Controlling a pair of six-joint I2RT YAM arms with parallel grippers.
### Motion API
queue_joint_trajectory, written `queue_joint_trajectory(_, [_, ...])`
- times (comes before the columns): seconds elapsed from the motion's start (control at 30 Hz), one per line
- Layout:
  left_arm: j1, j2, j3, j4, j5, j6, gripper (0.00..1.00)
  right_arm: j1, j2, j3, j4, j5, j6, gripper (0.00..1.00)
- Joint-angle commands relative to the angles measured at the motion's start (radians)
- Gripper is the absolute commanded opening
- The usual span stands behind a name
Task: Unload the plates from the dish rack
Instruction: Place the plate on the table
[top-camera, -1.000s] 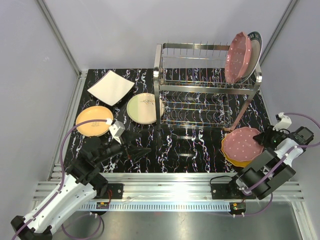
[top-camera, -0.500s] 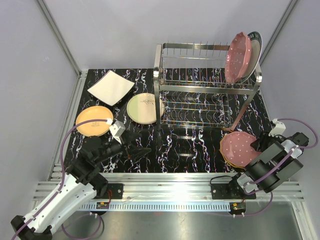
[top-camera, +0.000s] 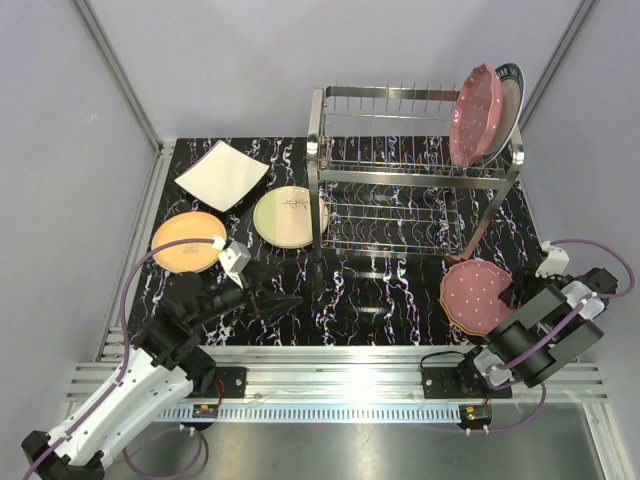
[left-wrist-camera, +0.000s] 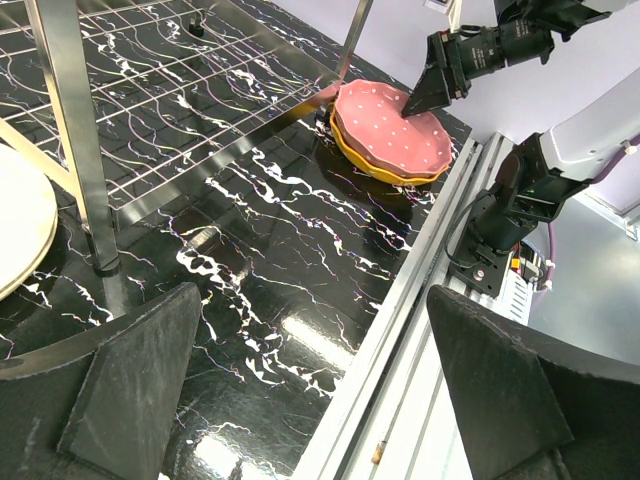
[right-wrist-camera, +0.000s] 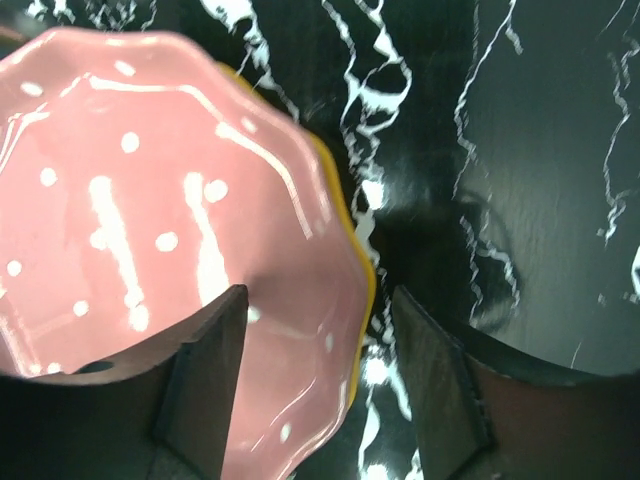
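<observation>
The chrome wire dish rack (top-camera: 415, 175) stands at the back right. At its top right end a pink polka-dotted plate (top-camera: 475, 115) stands upright, with a white dark-rimmed plate (top-camera: 510, 88) behind it. A second pink dotted plate (top-camera: 480, 295) (right-wrist-camera: 150, 200) lies flat on an orange plate (right-wrist-camera: 362, 290) in front of the rack. My right gripper (top-camera: 520, 293) (right-wrist-camera: 320, 330) is open astride that plate's right rim, one finger over the plate and the other over the table. My left gripper (top-camera: 275, 305) (left-wrist-camera: 320, 380) is wide open and holds nothing.
A white square plate (top-camera: 222, 175), a pale green and cream plate (top-camera: 290, 216) and a yellow-orange plate (top-camera: 188, 242) lie on the black marbled table (top-camera: 380, 290) left of the rack. An aluminium rail (top-camera: 340, 360) runs along the near edge.
My right gripper has opened and let go of the pink dotted plate, which now rests on the orange plate. The right arm lowered slightly. The left arm has not moved.
</observation>
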Motion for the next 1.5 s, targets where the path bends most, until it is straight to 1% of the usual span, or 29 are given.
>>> queue_joint_trajectory(0.0, [-0.004,0.002,0.048,0.034,0.001,0.018,0.99,-0.007,-0.096,0.05,-0.089,0.011,-0.03,0.69])
queue_joint_trajectory(0.17, [-0.004,-0.008,0.051,0.032,-0.013,0.016,0.99,-0.006,-0.199,0.121,-0.201,-0.001,-0.014,0.77])
queue_joint_trajectory(0.2, [-0.004,-0.01,0.053,0.034,-0.016,0.016,0.99,-0.007,-0.234,0.147,-0.219,-0.007,-0.007,0.83])
queue_joint_trajectory(0.3, [-0.004,-0.007,0.074,0.036,-0.056,0.009,0.99,-0.007,-0.295,0.2,-0.304,-0.038,-0.008,0.89])
queue_joint_trajectory(0.33, [-0.004,-0.002,0.082,0.037,-0.095,0.002,0.99,-0.007,-0.309,0.214,-0.327,-0.067,-0.01,0.95])
queue_joint_trajectory(0.4, [-0.002,0.03,0.134,0.028,-0.137,-0.019,0.99,-0.007,-0.344,0.252,-0.393,-0.099,-0.014,1.0])
queue_joint_trajectory(0.47, [-0.004,0.092,0.183,0.008,-0.169,-0.039,0.99,-0.007,-0.363,0.274,-0.452,-0.147,-0.02,1.0])
queue_joint_trajectory(0.5, [-0.004,0.117,0.238,0.003,-0.169,-0.044,0.99,-0.007,-0.377,0.289,-0.469,-0.173,-0.023,1.0])
queue_joint_trajectory(0.53, [-0.004,0.145,0.263,0.0,-0.162,-0.056,0.99,-0.006,-0.381,0.294,-0.482,-0.184,-0.025,1.0])
queue_joint_trajectory(0.57, [-0.004,0.204,0.287,0.002,-0.149,-0.062,0.99,-0.006,-0.388,0.297,-0.498,-0.193,-0.022,1.0])
queue_joint_trajectory(0.6, [-0.004,0.234,0.339,0.009,-0.136,-0.07,0.99,-0.007,-0.394,0.305,-0.509,-0.205,-0.028,1.0])
queue_joint_trajectory(0.67, [-0.007,0.289,0.387,0.038,-0.094,-0.09,0.99,-0.007,-0.395,0.309,-0.544,-0.225,-0.045,1.0])
queue_joint_trajectory(0.73, [-0.022,0.361,0.446,0.103,-0.059,-0.1,0.99,-0.007,-0.401,0.32,-0.567,-0.242,-0.077,1.0])
queue_joint_trajectory(0.8, [-0.052,0.431,0.493,0.121,-0.059,-0.1,0.99,-0.007,-0.411,0.335,-0.615,-0.26,-0.117,1.0])
queue_joint_trajectory(0.83, [-0.063,0.455,0.554,0.112,-0.06,-0.093,0.99,-0.007,-0.414,0.345,-0.633,-0.266,-0.132,1.0])
queue_joint_trajectory(0.93, [-0.095,0.531,0.631,0.088,-0.054,-0.068,0.99,-0.006,-0.435,0.421,-0.71,-0.276,-0.152,1.0])
queue_joint_trajectory(0.97, [-0.1,0.539,0.64,0.083,-0.051,-0.061,0.99,-0.007,-0.441,0.491,-0.763,-0.277,-0.139,1.0])
queue_joint_trajectory(1.03, [-0.108,0.544,0.639,0.08,-0.062,-0.045,0.99,-0.006,-0.467,0.574,-0.836,-0.286,-0.122,1.0])
queue_joint_trajectory(1.07, [-0.108,0.541,0.636,0.077,-0.069,-0.042,0.99,-0.007,-0.476,0.655,-0.845,-0.289,-0.097,1.0])
queue_joint_trajectory(1.17, [-0.108,0.532,0.642,0.03,-0.102,-0.022,0.99,-0.007,-0.506,0.765,-0.86,-0.322,-0.04,1.0])
queue_joint_trajectory(1.27, [-0.108,0.51,0.641,-0.013,-0.128,-0.01,0.99,-0.007,-0.493,0.942,-0.879,-0.397,0.07,1.0])
queue_joint_trajectory(1.37, [-0.108,0.48,0.619,-0.033,-0.151,-0.008,0.99,-0.006,-0.469,1.051,-0.851,-0.47,0.18,1.0])
queue_joint_trajectory(1.43, [-0.108,0.464,0.602,-0.035,-0.161,-0.013,0.99,-0.007,-0.467,1.079,-0.8,-0.518,0.228,1.0])
queue_joint_trajectory(1.47, [-0.108,0.46,0.602,-0.038,-0.163,-0.014,0.99,-0.006,-0.467,1.09,-0.775,-0.533,0.292,1.0])
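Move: Ahead of the right hand by about 20 cm, 14 cm to its left and 35 cm up, the pink plate stands in the rack; the white plate stands 6 cm to the right of it. The pink plate already on the table is centred 8 cm left of this hand, just below; the rack's front right leg is 12 cm ahead, 6 cm left. From the left hand, the racked pink plate is 26 cm ahead, 40 cm right and 16 cm up. Backing off from the laid-down plate's rim, the right hand climbs about 40 cm, first nearly straight up, then also drifting some 14 cm left towards the racked pink plate. Its fingers spread fully and swing up some 40 degrees to point more forward. The open left hand rises about 14 cm while easing right and forward towards the rack's left end. ##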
